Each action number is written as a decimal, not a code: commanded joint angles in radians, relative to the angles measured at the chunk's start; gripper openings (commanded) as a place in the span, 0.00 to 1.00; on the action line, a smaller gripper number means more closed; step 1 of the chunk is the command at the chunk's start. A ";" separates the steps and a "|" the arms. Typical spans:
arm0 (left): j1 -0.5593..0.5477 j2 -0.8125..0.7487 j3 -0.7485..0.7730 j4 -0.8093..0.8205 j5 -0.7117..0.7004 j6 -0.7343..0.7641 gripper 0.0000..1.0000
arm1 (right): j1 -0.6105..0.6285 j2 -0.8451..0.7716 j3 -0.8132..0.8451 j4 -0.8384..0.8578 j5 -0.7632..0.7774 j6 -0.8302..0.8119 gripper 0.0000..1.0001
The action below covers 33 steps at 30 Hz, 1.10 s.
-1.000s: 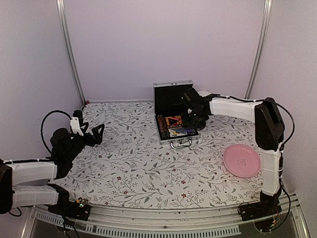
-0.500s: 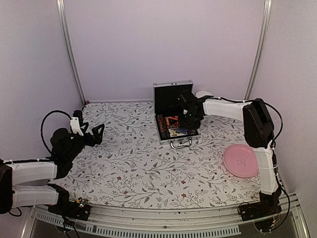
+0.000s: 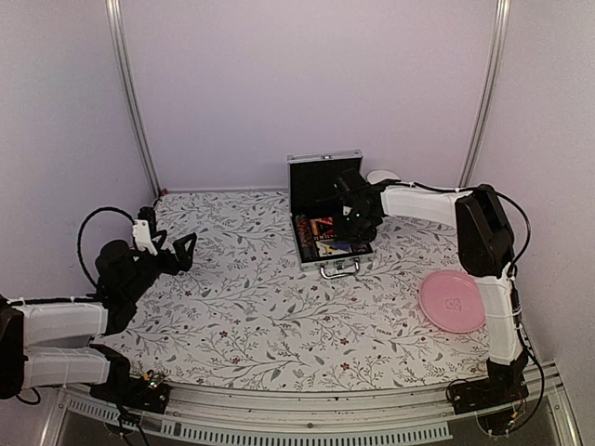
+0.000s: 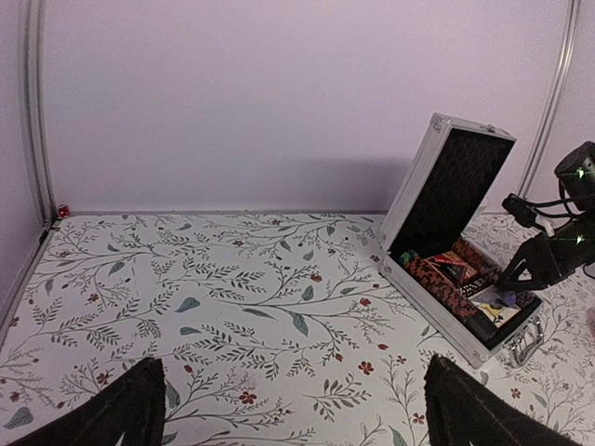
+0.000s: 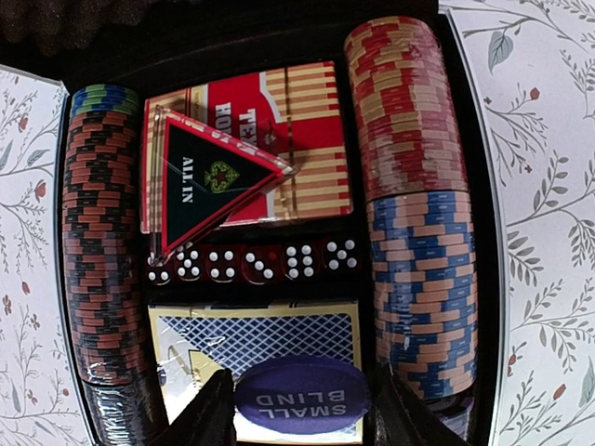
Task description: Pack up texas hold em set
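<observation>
The silver case (image 3: 337, 261) lies open at the back of the table, its black-lined lid (image 4: 453, 181) upright. Inside are chip stacks at the left (image 5: 102, 232) and right (image 5: 423, 288), a red card deck (image 5: 307, 139) under the black triangle (image 5: 206, 181), a row of dice (image 5: 251, 262) and a blue deck (image 5: 260, 339). My right gripper (image 5: 305, 415) is down in the case, part open around the blue disc (image 5: 300, 401), which reads SMALL BLIND and sits over the blue deck. My left gripper (image 4: 293, 409) hangs open over the cloth at the far left, holding nothing.
A pink plate (image 3: 453, 301) lies at the right, near the right arm's base. A white bowl (image 3: 381, 176) peeks out behind the right forearm next to the case lid. Flowered cloth (image 3: 260, 307) covers the table, with walls close on three sides.
The right arm has folded in and shifted slightly left over the case, then held still. The left arm has not moved.
</observation>
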 commanded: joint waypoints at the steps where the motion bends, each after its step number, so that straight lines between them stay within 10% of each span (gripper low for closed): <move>1: 0.012 0.010 0.005 0.012 0.010 0.000 0.97 | -0.001 0.031 0.023 0.012 -0.016 -0.011 0.51; 16: 0.011 0.012 0.005 0.013 0.000 0.002 0.97 | -0.001 -0.073 -0.007 0.030 0.002 -0.040 0.63; 33: 0.012 0.025 0.009 0.011 -0.015 -0.005 0.97 | 0.030 -0.757 -0.718 0.136 0.023 0.021 0.77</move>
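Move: The right hand holds the small blind button just above the lower card pack, whose middle is 1 or 2 cm below it and some 2 cm left. From this hand the dice row is about 5 cm ahead and 2 cm left, the all-in triangle 8 ahead and 3 left, the right chip column 5 ahead and 4 right. The pack lies roughly 17 cm ahead of the left hand, 38 cm right and 13 below. The right fingers open, let go of the small blind, then draw back, up and right about 15 cm altogether. ##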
